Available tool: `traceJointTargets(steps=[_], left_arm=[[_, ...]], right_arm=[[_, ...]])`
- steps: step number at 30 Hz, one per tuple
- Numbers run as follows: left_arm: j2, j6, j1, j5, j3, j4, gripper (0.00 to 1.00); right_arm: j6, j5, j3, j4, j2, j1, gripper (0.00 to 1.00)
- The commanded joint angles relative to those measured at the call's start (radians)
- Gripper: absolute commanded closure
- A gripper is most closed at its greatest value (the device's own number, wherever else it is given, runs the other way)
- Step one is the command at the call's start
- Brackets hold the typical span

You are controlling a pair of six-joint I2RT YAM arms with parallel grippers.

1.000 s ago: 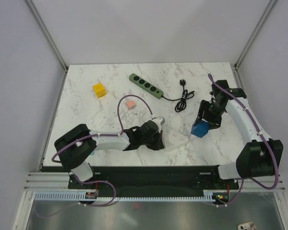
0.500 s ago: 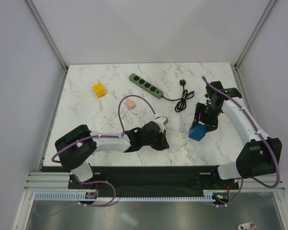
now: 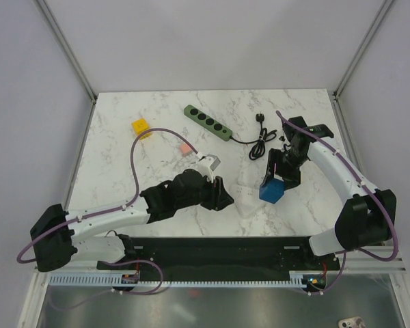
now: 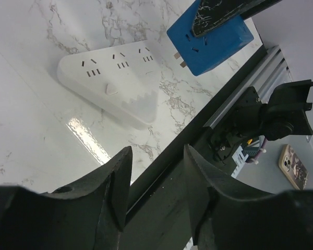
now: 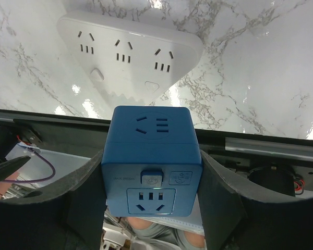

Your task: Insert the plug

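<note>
My right gripper (image 3: 276, 179) is shut on a blue cube socket adapter (image 3: 271, 190), holding it by two sides well above the table. Metal plug prongs (image 4: 180, 59) stick out of the cube's lower side. In the right wrist view the cube (image 5: 152, 130) fills the space between the right gripper's (image 5: 152, 166) fingers. A white triangular power strip (image 3: 249, 196) lies flat beside the cube to its left, its sockets facing up (image 5: 126, 51). My left gripper (image 3: 224, 199) is open and empty at the strip's left end. In the left wrist view the strip (image 4: 112, 86) lies beyond the left gripper (image 4: 156, 172).
A green power strip (image 3: 208, 123) lies at the back, with its black coiled cable and plug (image 3: 261, 141) to its right. A yellow block (image 3: 140, 127) and a pink block (image 3: 186, 147) sit at the back left. The table's front edge and black rail (image 3: 212, 242) run close below the white strip.
My left gripper's jaws have opened and its arm has risen. My right arm has carried the blue cube left and nearer, up to the white strip.
</note>
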Motion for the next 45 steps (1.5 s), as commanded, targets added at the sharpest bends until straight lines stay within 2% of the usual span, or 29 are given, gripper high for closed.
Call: traceJointTargets(steps=[1, 7, 11, 14, 15, 18, 22, 25, 27, 28, 29, 30, 31, 32, 34, 35, 38, 45], left_arm=[[-0.062, 0.06, 0.004, -0.037, 0.031, -0.117, 0.48], [-0.09, 0.068, 0.032, -0.026, 0.042, -0.145, 0.41], [-0.044, 0.074, 0.033, 0.023, 0.054, -0.134, 0.34], [-0.021, 0.06, 0.033, 0.058, 0.056, -0.119, 0.32], [-0.008, 0.053, 0.033, 0.066, 0.056, -0.118, 0.32], [-0.01, 0.042, 0.033, 0.054, 0.051, -0.118, 0.31], [-0.028, 0.019, 0.05, 0.066, 0.026, -0.118, 0.31], [-0.069, 0.01, 0.072, 0.112, -0.006, -0.118, 0.31], [-0.102, 0.01, 0.082, 0.162, -0.026, -0.092, 0.31], [-0.119, 0.005, 0.091, 0.181, -0.038, -0.073, 0.31], [-0.148, 0.002, 0.096, 0.226, -0.059, -0.059, 0.31], [-0.159, -0.003, 0.101, 0.253, -0.069, -0.041, 0.31], [-0.169, -0.013, 0.11, 0.276, -0.078, -0.009, 0.3], [-0.182, -0.021, 0.113, 0.314, -0.087, -0.004, 0.3], [-0.185, -0.039, 0.121, 0.334, -0.086, 0.026, 0.3], [-0.183, -0.047, 0.122, 0.346, -0.081, 0.025, 0.3], [-0.185, -0.056, 0.125, 0.359, -0.087, 0.054, 0.3], [-0.172, -0.067, 0.133, 0.357, -0.106, 0.093, 0.29]], right_arm=[[0.031, -0.01, 0.026, 0.012, -0.037, 0.002, 1.0], [0.065, 0.022, 0.029, 0.024, -0.041, 0.002, 1.0], [0.061, -0.011, 0.05, 0.039, -0.037, 0.003, 1.0], [0.051, -0.172, 0.058, 0.091, -0.038, 0.002, 1.0], [0.057, -0.3, 0.057, 0.114, -0.046, 0.002, 1.0], [0.111, -0.417, 0.053, 0.193, -0.066, 0.002, 1.0], [0.128, -0.647, 0.073, 0.291, -0.118, 0.002, 1.0], [0.139, -0.721, 0.086, 0.386, -0.17, 0.002, 1.0], [0.163, -0.786, 0.066, 0.508, -0.205, 0.005, 1.0], [0.232, -0.809, 0.049, 0.577, -0.255, 0.006, 1.0], [0.278, -0.855, -0.003, 0.758, -0.286, 0.011, 1.0], [0.344, -0.87, -0.032, 0.867, -0.318, 0.016, 1.0], [0.479, -0.882, -0.067, 0.982, -0.383, 0.022, 1.0], [0.586, -0.898, -0.144, 1.273, -0.412, 0.041, 1.0], [0.773, -0.922, -0.213, 1.572, -0.47, 0.065, 1.0], [0.926, -0.929, -0.25, 1.803, -0.478, 0.09, 1.0], [0.999, -0.93, -0.256, 1.959, -0.506, 0.164, 1.0], [0.955, -0.924, -0.207, 1.911, -0.538, 0.272, 1.0]])
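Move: The plug, a blue socket cube, is already pinched in the downward-pointing right fingers. The white power strip it hangs beside is roughly 12 cm below that hand, 7 cm to its left and about 1 cm ahead; a black cable coil lies some 21 cm ahead and 3 cm left, down on the table. From the left hand, the plug is about 14 cm to the right, 5 cm ahead and slightly lower. The plug is carried up and away from the power strip in the right hand's unbroken grip: first mainly left and up, then steeply up and back, about 30 cm of rise in all, while the wrist swings some 100 degrees until the down-pointing fingers aim left. The left hand eases left, dips slightly, then backs and rises a few centimetres as its empty fingers spread wider. ##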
